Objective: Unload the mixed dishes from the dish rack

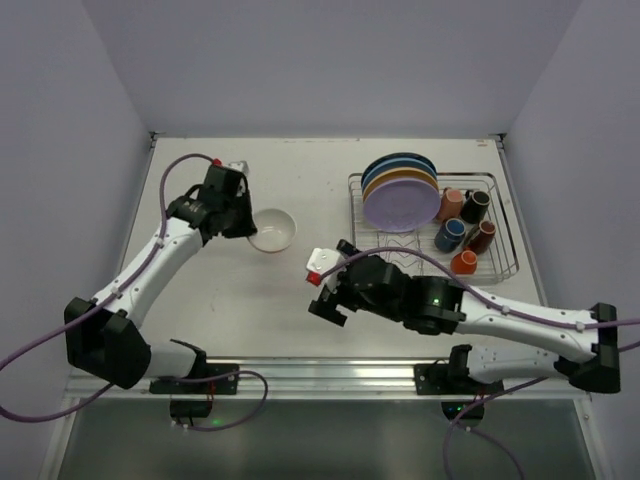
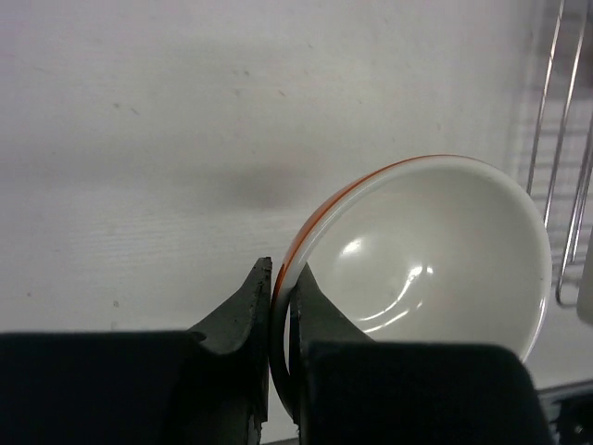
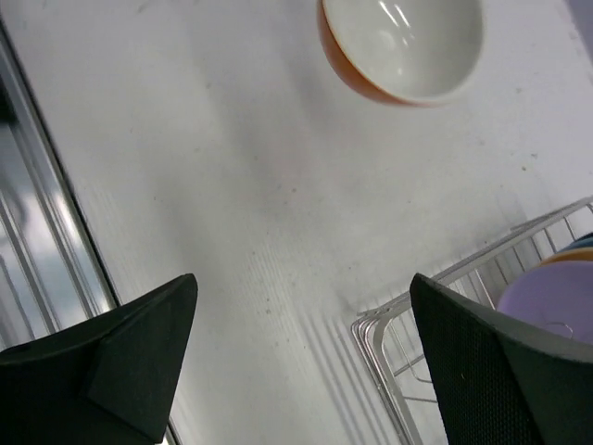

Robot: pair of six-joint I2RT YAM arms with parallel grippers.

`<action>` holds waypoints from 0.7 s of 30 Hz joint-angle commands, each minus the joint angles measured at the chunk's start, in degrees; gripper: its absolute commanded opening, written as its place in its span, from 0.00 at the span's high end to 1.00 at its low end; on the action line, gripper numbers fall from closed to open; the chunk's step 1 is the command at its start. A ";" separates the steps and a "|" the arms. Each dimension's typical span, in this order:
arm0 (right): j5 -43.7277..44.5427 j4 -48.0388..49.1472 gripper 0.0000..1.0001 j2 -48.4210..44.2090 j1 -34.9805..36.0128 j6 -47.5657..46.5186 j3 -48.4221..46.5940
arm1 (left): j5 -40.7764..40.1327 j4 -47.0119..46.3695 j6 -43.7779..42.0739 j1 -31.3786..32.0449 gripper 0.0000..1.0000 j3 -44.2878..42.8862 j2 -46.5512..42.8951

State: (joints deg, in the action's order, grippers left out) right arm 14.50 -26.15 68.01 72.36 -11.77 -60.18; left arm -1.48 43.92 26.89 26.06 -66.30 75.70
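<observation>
The small orange bowl (image 1: 272,230) with its white inside hangs above the table left of the dish rack (image 1: 503,222). My left gripper (image 1: 243,222) is shut on its left rim. In the left wrist view the fingers (image 2: 281,278) pinch the bowl's (image 2: 426,260) orange-edged rim. My right gripper (image 1: 330,282) hangs open over bare table between bowl and rack, holding nothing. The right wrist view has the bowl (image 3: 403,46) far ahead of the open gripper (image 3: 301,287). In the rack stand upright plates, the lilac one (image 1: 400,200) in front, beside several small mugs (image 1: 449,235).
The rack's near left corner (image 3: 408,324) lies just right of my right gripper, with the lilac plate (image 3: 556,301) behind it. Rack wires (image 2: 556,167) show at the right edge of the left wrist view. A metal rail (image 1: 330,375) runs along the table's near edge.
</observation>
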 commanded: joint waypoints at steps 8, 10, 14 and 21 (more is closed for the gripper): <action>20.19 19.56 0.01 -23.18 -8.54 27.92 14.73 | 6.21 -14.30 13.35 -25.51 1.00 -11.55 15.07; 21.18 19.56 0.01 -25.10 -11.69 30.82 16.23 | 8.33 -15.96 14.59 -28.33 1.00 -15.07 21.20; 21.27 19.65 0.01 -26.08 -13.91 32.60 18.96 | 5.09 -14.93 14.24 -31.07 1.00 -23.15 30.72; 21.53 19.56 0.01 -25.21 -14.09 32.34 19.75 | -0.44 -15.87 13.36 -31.60 1.00 -30.47 41.63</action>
State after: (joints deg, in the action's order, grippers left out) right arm 33.67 -9.74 43.00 58.43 18.37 -40.77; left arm 1.28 31.00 39.70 -5.61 -93.27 117.16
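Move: My left hand pinches the bowl's rim. The bare table spot for the bowl, by the far left corner, lies about 26 cm ahead, 13 cm to the left and 15 cm below it. From my empty right hand the purple plate is roughly 27 cm ahead, 22 cm right and 10 cm below. The orange plate stands some 3 cm beyond the purple one, and the blue mug about 14 cm to its right and 9 cm nearer. My left hand keeps its pinch and sweeps the bowl about 22 cm forward and 17 cm left towards the table's far left corner, turning some 40 degrees counter-clockwise and sinking in the second half. Meanwhile my open right hand swings some 12 cm right and 7 cm forward towards the purple plate, rising then easing slightly down, rolling its left side up and turning clockwise. ##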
